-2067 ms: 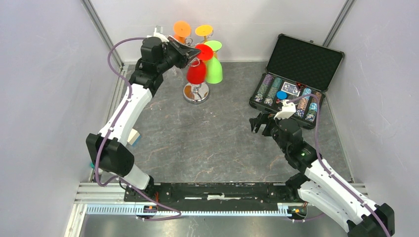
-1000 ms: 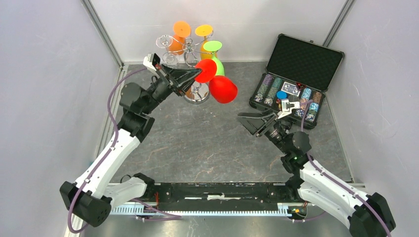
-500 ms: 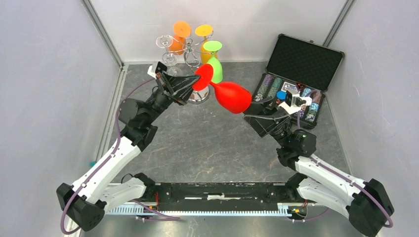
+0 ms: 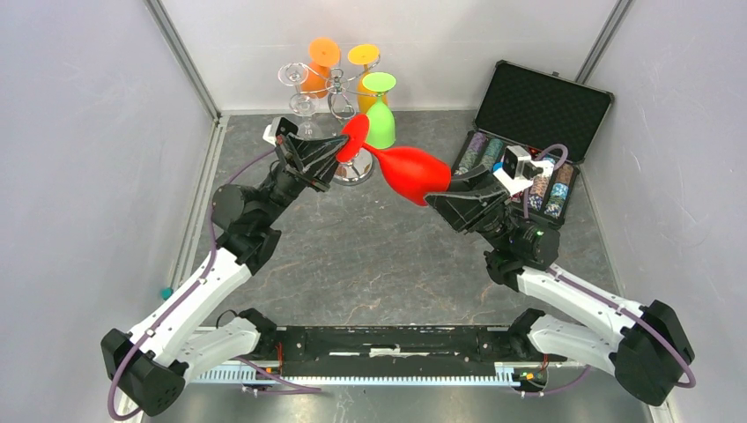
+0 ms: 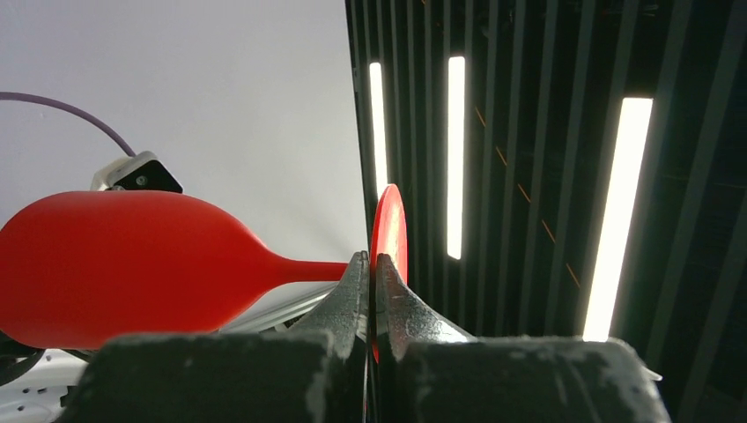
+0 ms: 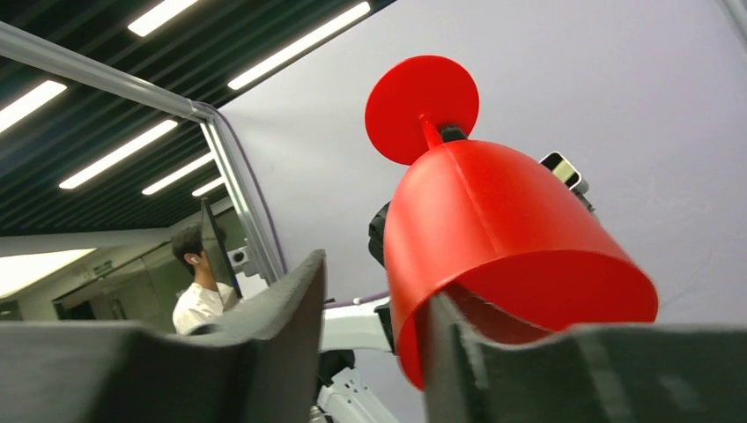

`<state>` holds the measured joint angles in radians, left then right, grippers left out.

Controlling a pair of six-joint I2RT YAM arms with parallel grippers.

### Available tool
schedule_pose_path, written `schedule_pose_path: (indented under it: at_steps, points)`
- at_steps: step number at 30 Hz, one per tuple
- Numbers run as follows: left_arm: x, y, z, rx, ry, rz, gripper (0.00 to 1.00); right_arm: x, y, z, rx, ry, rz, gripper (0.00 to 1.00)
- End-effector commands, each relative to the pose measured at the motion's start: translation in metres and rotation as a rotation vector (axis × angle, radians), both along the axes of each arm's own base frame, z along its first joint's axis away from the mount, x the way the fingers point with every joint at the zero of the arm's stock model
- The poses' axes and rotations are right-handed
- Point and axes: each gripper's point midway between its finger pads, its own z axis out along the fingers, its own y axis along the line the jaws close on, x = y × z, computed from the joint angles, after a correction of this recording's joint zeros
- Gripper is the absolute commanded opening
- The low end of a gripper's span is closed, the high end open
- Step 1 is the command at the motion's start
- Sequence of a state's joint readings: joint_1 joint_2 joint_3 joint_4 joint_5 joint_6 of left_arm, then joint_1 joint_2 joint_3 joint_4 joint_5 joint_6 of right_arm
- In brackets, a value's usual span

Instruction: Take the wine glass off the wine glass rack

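Observation:
A red wine glass [image 4: 410, 172] hangs sideways in the air, off the silver wine glass rack [image 4: 337, 92]. My left gripper [image 4: 339, 148] is shut on the edge of its round foot [image 5: 388, 231], with the stem and bowl [image 5: 123, 264] pointing left in the left wrist view. My right gripper [image 4: 442, 189] is at the bowl's mouth. One finger [image 6: 449, 339] is inside the bowl [image 6: 493, 220]. The other finger [image 6: 295, 308] stands outside with a gap to the wall. It is open.
On the rack at the back hang an orange glass [image 4: 319, 55], a yellow-footed one [image 4: 363, 56], a green one [image 4: 380, 119] and two clear ones [image 4: 295, 81]. An open black case of poker chips [image 4: 533, 132] lies at the back right, just behind my right gripper.
My left gripper has carried the red glass off the rack and tipped it toward the right. My right gripper has risen to the bowl's mouth, and its jaws have narrowed around the rim.

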<state>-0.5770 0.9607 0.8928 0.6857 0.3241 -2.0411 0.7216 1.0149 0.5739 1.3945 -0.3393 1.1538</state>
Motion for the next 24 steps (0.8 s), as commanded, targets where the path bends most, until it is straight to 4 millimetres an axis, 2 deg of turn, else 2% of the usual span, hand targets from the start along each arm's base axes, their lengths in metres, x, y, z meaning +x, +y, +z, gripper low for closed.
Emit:
schedule_pose_path:
  at_steps: [1, 2, 5, 7, 10, 12, 13, 15, 17, 19, 20, 21, 24]
  points:
    - [-0.008, 0.008, 0.009, -0.062, 0.002, -0.021, 0.02, -0.010, 0.001, 0.024, 0.026, -0.088, 0.015, 0.34]
    - [-0.008, 0.008, 0.008, -0.062, 0.004, -0.023, 0.03, -0.009, 0.001, 0.024, 0.026, -0.086, 0.013, 0.25]
    - [-0.009, 0.008, 0.006, -0.058, 0.001, -0.026, 0.21, -0.002, 0.003, 0.023, 0.024, -0.071, -0.010, 0.01]
    - [-0.010, 0.007, 0.004, -0.047, -0.007, -0.024, 0.30, 0.003, 0.005, 0.023, 0.011, -0.062, -0.033, 0.00]
    - [-0.011, 0.008, -0.002, -0.031, -0.015, -0.011, 0.60, 0.004, 0.005, 0.026, 0.000, -0.066, -0.057, 0.00]
    - [-0.012, 0.009, -0.009, 0.001, -0.033, 0.025, 0.73, 0.009, 0.005, 0.025, -0.031, -0.052, -0.097, 0.00]
    - [-0.016, 0.009, -0.013, 0.046, -0.051, 0.047, 0.80, 0.015, 0.007, 0.022, -0.067, -0.029, -0.126, 0.00]
    - [-0.015, 0.006, -0.032, 0.196, -0.039, 0.105, 0.91, 0.030, 0.008, 0.012, -0.162, 0.031, -0.213, 0.00]
    - [-0.011, 0.010, -0.053, 0.365, -0.058, 0.214, 0.99, 0.044, 0.004, 0.004, -0.278, 0.085, -0.320, 0.00]
    - [-0.009, 0.021, -0.068, 0.546, -0.133, 0.344, 1.00, 0.063, -0.007, -0.010, -0.430, 0.160, -0.461, 0.00]
    - [-0.009, 0.029, -0.071, 0.643, -0.194, 0.417, 1.00, 0.071, -0.016, -0.017, -0.505, 0.208, -0.531, 0.00]
    - [-0.006, 0.037, -0.083, 0.746, -0.203, 0.472, 1.00, 0.076, -0.023, -0.024, -0.574, 0.229, -0.585, 0.00]
    - [0.005, 0.076, -0.106, 1.020, -0.241, 0.670, 1.00, 0.092, -0.050, -0.058, -0.816, 0.336, -0.741, 0.00]
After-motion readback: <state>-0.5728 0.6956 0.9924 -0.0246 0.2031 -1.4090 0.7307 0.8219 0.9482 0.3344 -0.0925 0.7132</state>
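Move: Between the two hands, the wine glass already has its stem in the left hand's shut fingers, its middle about 9 cm right, 2 cm back and 3 cm below. From the right hand, half-open at the bowl's rim, that middle is some 8 cm left, 3 cm ahead and 3 cm up. The green glass hangs about 34 cm ahead, 10 cm left, 22 cm lower; the rack's centre is 35 cm ahead, 19 cm left, 28 cm lower. Closing on the rim of the bowl, the right hand pinches it while the left holds nearly still, then opens wide and lets the stem go. The left backs off, sinking about 5 cm and swinging left; the right carries the glass some 6 cm forward, turning clockwise about 25 degrees and rolling its left side down. ##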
